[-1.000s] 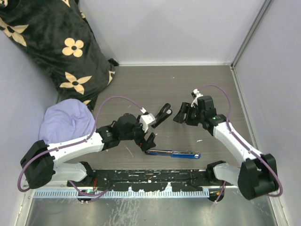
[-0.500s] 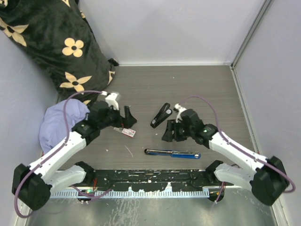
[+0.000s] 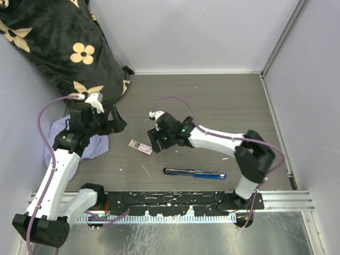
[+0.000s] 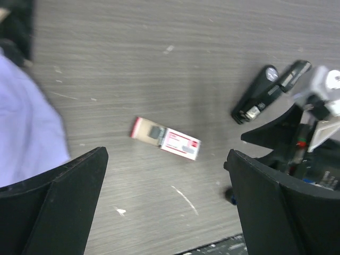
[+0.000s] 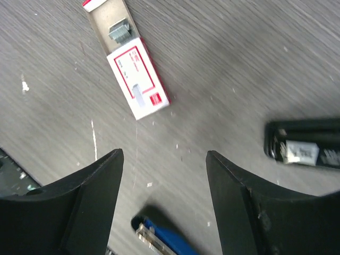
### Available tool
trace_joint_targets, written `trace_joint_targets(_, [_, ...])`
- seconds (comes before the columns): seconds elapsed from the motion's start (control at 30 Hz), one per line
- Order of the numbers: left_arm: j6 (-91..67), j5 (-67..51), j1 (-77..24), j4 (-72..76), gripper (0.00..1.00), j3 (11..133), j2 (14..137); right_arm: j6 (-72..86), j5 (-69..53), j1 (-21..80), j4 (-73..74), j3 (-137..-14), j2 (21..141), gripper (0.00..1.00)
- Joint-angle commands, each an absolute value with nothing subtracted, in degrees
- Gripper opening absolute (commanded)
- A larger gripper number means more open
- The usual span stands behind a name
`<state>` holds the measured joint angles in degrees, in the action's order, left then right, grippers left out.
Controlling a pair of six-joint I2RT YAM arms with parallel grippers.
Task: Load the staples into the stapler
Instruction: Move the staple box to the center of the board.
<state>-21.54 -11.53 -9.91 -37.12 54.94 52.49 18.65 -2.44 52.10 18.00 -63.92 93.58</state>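
Observation:
The staples box (image 3: 141,147) lies flat on the table, white with a red label (image 5: 138,79), its tray slid out and a strip of staples (image 5: 119,29) showing. My right gripper (image 3: 154,139) hovers open and empty just right of the box. A black stapler (image 5: 305,143) lies beyond it, partly under the right arm (image 3: 187,121). A blue stapler (image 3: 195,173) lies nearer the front. My left gripper (image 3: 118,123) stands wide open and empty, left of the box and apart from it (image 4: 167,139).
A lavender cloth (image 3: 56,139) lies under the left arm, with a black flowered cushion (image 3: 64,48) behind it. Walls close off the back and both sides. A black rail (image 3: 170,199) runs along the near edge.
The left gripper has drawn back to the left and opened fully, and the staples box now lies on the table. The right gripper has swept left past the black stapler to the box.

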Motion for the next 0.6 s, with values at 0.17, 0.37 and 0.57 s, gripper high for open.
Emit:
trace_joint_targets(0.17, [-10.76, 7.74, -10.61, -41.32, 0.98, 57.71, 49.96, 0.62, -2.76, 54.49, 18.0, -81.16, 111.01, 0.73])
trace_joint_targets(0.37, [-10.63, 9.63, -10.63, -39.81, 0.98, 56.33, 49.53, -4.45, -6.41, 54.98, 18.65, -86.25, 115.41, 0.73])
trace_joint_targets(0.57, [-10.4, 9.51, -11.05, -39.38, 0.98, 55.82, 49.97, -7.57, -9.06, 56.26, 20.5, -88.61, 117.86, 0.73])
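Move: The staple box lies on the table about 8 cm to the right hand's left, 3 cm ahead and some 8 cm below its open fingers. Counted from the box, the black stapler's middle is roughly 16 cm to the right and 6 cm farther out, the blue stapler's about 22 cm to the right and 11 cm nearer the bases. From the left hand, the staple box is some 5 cm to the right, 4 cm back and 21 cm below. The right hand swings left over the staple box by about 8 cm, sinking some 5 cm and edging forward 3 or 4 cm, while it turns roughly 20 degrees counter-clockwise to line its open fingers up along the box's length; the sinking comes in the first half, and it ends still above the box without touching it. The left hand, wide open, draws off about 6 cm to its left, away from the box and clear of the incoming arm, its left side rolling up by nearly 20 degrees. ##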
